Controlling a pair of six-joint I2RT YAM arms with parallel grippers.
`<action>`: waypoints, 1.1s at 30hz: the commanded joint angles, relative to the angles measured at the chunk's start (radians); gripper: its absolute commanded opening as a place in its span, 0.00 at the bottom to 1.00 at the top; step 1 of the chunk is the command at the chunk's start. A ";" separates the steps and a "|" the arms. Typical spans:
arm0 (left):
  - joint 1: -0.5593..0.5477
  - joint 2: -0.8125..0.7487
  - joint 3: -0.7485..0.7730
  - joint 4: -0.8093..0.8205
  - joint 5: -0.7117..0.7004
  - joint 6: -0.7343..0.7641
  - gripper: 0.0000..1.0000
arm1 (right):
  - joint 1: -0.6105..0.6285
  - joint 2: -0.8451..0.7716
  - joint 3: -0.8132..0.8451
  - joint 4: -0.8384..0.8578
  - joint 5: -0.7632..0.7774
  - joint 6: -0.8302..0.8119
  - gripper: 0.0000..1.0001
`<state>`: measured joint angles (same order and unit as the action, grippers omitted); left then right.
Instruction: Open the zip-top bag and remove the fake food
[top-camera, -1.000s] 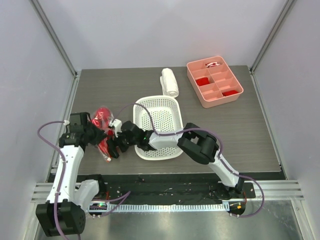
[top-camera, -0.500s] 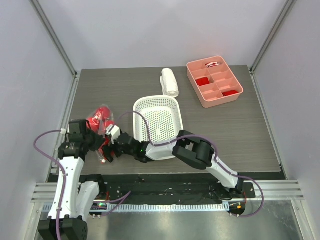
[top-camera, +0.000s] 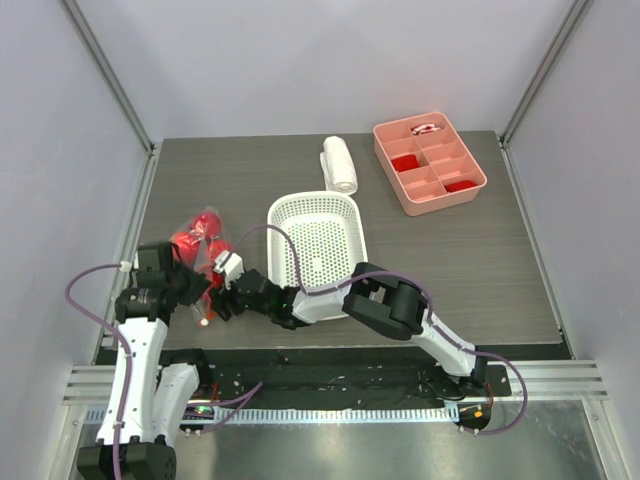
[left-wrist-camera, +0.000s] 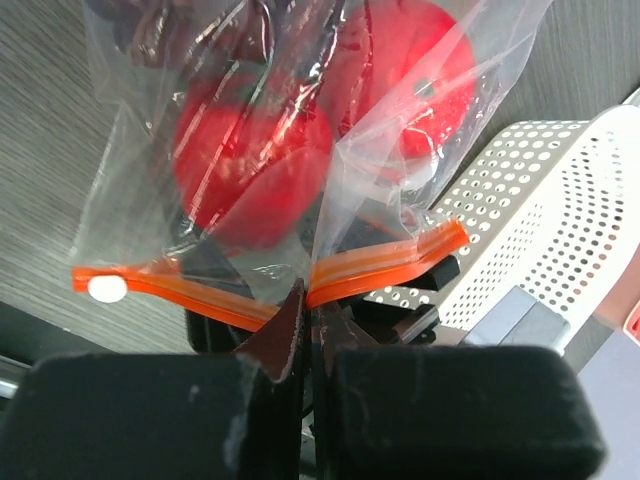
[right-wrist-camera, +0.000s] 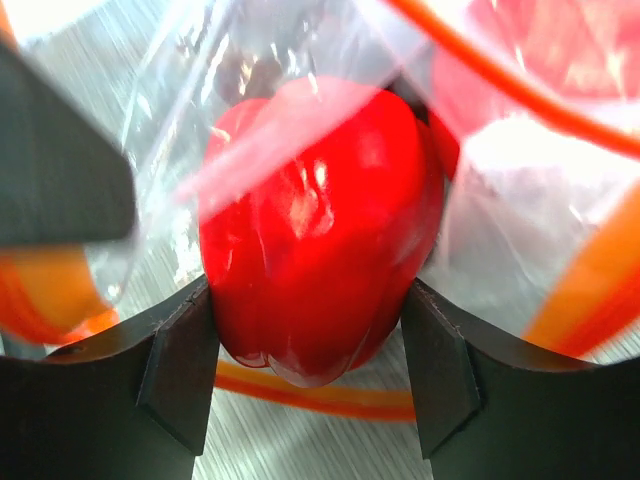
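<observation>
The clear zip-top bag (top-camera: 195, 240) lies at the table's near left, its orange-red zip strip (left-wrist-camera: 380, 262) parted at the mouth. My left gripper (top-camera: 203, 290) is shut on the strip's edge (left-wrist-camera: 308, 310). Glossy red fake food (left-wrist-camera: 250, 160) fills the bag; a dark piece shows at the top left of the left wrist view. My right gripper (top-camera: 218, 300) reaches into the mouth. In the right wrist view its jaws (right-wrist-camera: 310, 350) press both sides of a red pepper-shaped fruit (right-wrist-camera: 320, 220), with the strip (right-wrist-camera: 330, 400) beneath it.
A white perforated basket (top-camera: 275, 212) stands just right of the bag, with the right arm lying across its near-left corner. A white roll (top-camera: 340, 165) lies behind it. A pink divided tray (top-camera: 480, 180) with flat red pieces sits at the far right.
Both grippers stayed about where they were at the bag's mouth. The right arm still lies across the basket.
</observation>
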<state>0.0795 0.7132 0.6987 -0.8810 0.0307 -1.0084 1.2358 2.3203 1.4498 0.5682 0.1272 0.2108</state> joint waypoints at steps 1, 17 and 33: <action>-0.003 0.017 0.050 0.004 0.001 0.043 0.00 | 0.001 -0.158 -0.054 -0.014 0.025 -0.071 0.13; -0.003 0.155 0.289 0.050 0.087 0.159 0.00 | -0.028 -0.311 0.357 -1.050 -0.215 0.019 0.01; -0.004 0.275 0.458 -0.027 0.215 0.318 0.00 | -0.343 -0.621 0.307 -1.321 -0.405 0.113 0.01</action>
<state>0.0795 0.9768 1.0901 -0.8791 0.1604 -0.7513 1.0264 1.7992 1.7554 -0.6693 -0.2466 0.2771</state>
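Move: The right hand already grips the red pepper down in the bag; the white basket's middle is about 12 cm ahead and 25 cm to its right, a touch lower. The rest of the food in the bag lies some 16 cm ahead and 4 cm left of this hand, almost level in height. From the left hand, shut on the orange zip edge, the pepper is roughly 1 cm ahead, 2 cm right and 8 cm below. Keeping its grip on the pepper, the right hand eases it rightward a little, then climbs nearly 20 cm and sweeps about 15 cm right, out of the bag's mouth towards the basket side, drifting back some 4 cm before swinging forward again near the end, fingers tipping further down. The left hand, still pinching the zip edge, lifts the bag about 9 cm and carries it 6 cm forward, turning slightly clockwise. ##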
